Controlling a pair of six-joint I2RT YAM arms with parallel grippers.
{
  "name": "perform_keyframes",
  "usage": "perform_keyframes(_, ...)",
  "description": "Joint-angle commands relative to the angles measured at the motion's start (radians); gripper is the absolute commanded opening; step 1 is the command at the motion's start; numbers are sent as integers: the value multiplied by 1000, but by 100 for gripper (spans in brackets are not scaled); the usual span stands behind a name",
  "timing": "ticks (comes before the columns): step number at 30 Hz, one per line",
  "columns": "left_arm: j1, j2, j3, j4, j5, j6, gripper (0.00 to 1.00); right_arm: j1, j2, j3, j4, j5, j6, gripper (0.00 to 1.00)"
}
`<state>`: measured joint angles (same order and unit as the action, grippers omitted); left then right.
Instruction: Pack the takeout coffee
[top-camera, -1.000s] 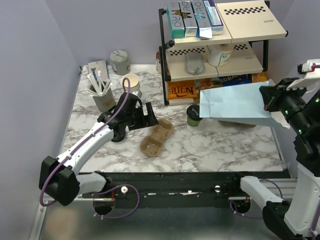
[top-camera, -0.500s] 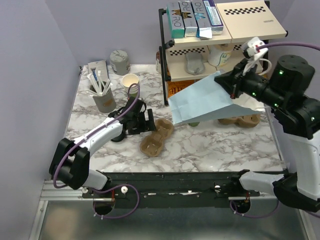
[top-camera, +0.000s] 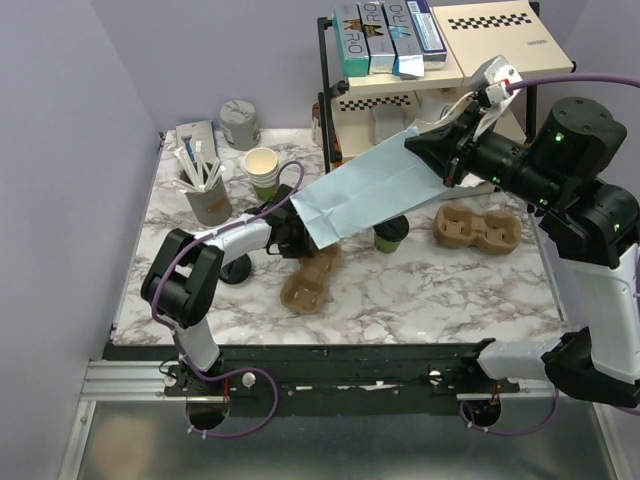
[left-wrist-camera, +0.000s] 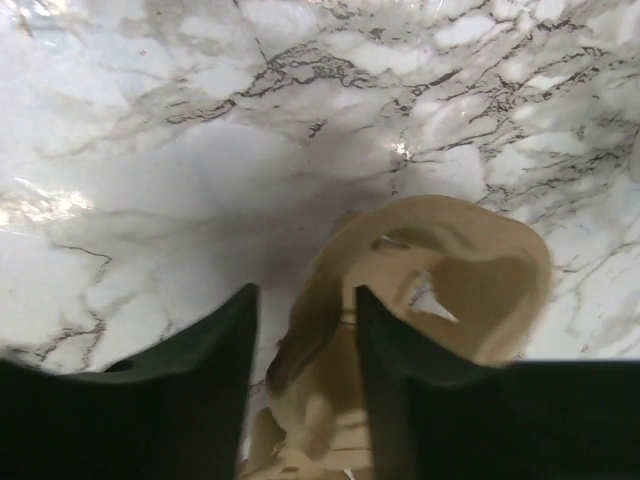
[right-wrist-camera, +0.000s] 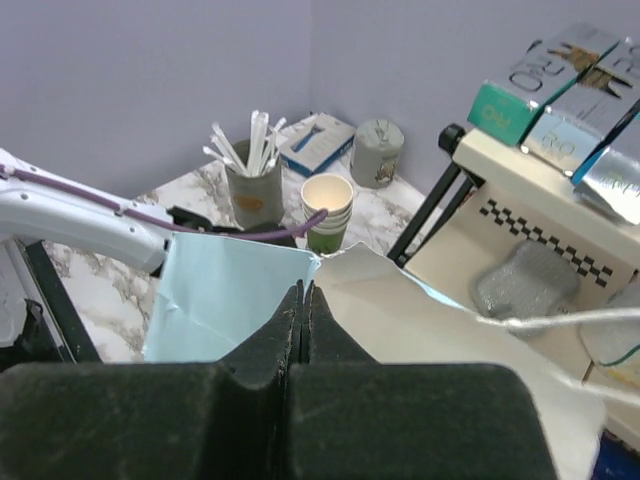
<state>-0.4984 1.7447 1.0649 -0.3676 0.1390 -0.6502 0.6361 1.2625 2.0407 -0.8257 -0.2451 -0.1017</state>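
The takeout coffee (top-camera: 391, 240) stands mid-table, its top showing past the edge of a light blue paper bag (top-camera: 360, 195). My right gripper (top-camera: 432, 150) is shut on the bag's torn upper edge (right-wrist-camera: 330, 262) and holds the bag in the air, slanting down to the left. In the right wrist view that gripper (right-wrist-camera: 303, 292) has its jaws pressed together on the paper. My left gripper (top-camera: 287, 238) is low beside a brown pulp cup carrier (top-camera: 312, 272). In the left wrist view its fingers (left-wrist-camera: 245, 330) straddle the carrier's rim (left-wrist-camera: 330, 330), jaws part way apart, a sliver of gap on the left.
A second pulp carrier (top-camera: 478, 228) lies at the right. A stack of lidless cups (top-camera: 262, 168), a holder of white stirrers (top-camera: 208, 195) and a grey pot (top-camera: 240, 123) stand at the back left. A black shelf rack (top-camera: 430, 90) with boxes fills the back right.
My right arm swung the blue bag leftward over the coffee. The left gripper came down onto the brown carrier and its jaws narrowed around the rim.
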Motion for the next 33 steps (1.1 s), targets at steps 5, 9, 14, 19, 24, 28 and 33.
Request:
perform_keyframes(5, 7, -111, -48, -43, -41, 15, 13, 25, 77, 101, 45, -57, -29, 1)
perform_keyframes(9, 40, -259, -106, -177, -131, -29, 7, 54, 103, 116, 45, -66, -117, 1)
perform_keyframes(14, 115, -630, -181, -395, -268, -159, 7, 85, 153, 133, 56, -74, -168, 1)
perform_keyframes(19, 201, -813, -96, -618, -437, -184, 10, 99, 216, 133, 62, -132, -249, 1)
perform_keyframes(24, 296, -866, -52, -763, -552, -163, 11, 115, 270, 110, 4, -273, -515, 1)
perform_keyframes(28, 376, -873, -42, -757, -524, -112, 11, 151, 307, 85, -99, -387, -725, 1)
perform_keyframes(33, 412, -878, -5, -745, -501, -82, 13, 256, 328, -23, -127, -375, -848, 1)
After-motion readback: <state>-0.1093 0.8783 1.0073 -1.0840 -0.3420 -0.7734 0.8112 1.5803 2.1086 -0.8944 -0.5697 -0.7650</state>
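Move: The left gripper, half open, already straddles the wall of the cardboard tray: the tray's middle lies about 4 cm back, 2 cm to the right and 2 cm below. The black lid lies some 16 cm left of this hand and 4 cm back; the lidded coffee cup stands 20 cm right and 2 cm ahead. From the right hand, high up with the paper bag, the tray is about 19 cm left, 2 cm ahead and 50 cm down, the coffee cup 2 cm left, 10 cm ahead. Close the left gripper on the tray wall, then lift about 15 cm and carry the tray some 24 cm left and 11 cm back, away from the coffee cup, swinging it about 45 degrees counter-clockwise. Meanwhile keep the right fingers shut on the bag's rim, bring it about 13 cm left, then down roughly 9 cm towards the tray's old spot, turning counter-clockwise. ##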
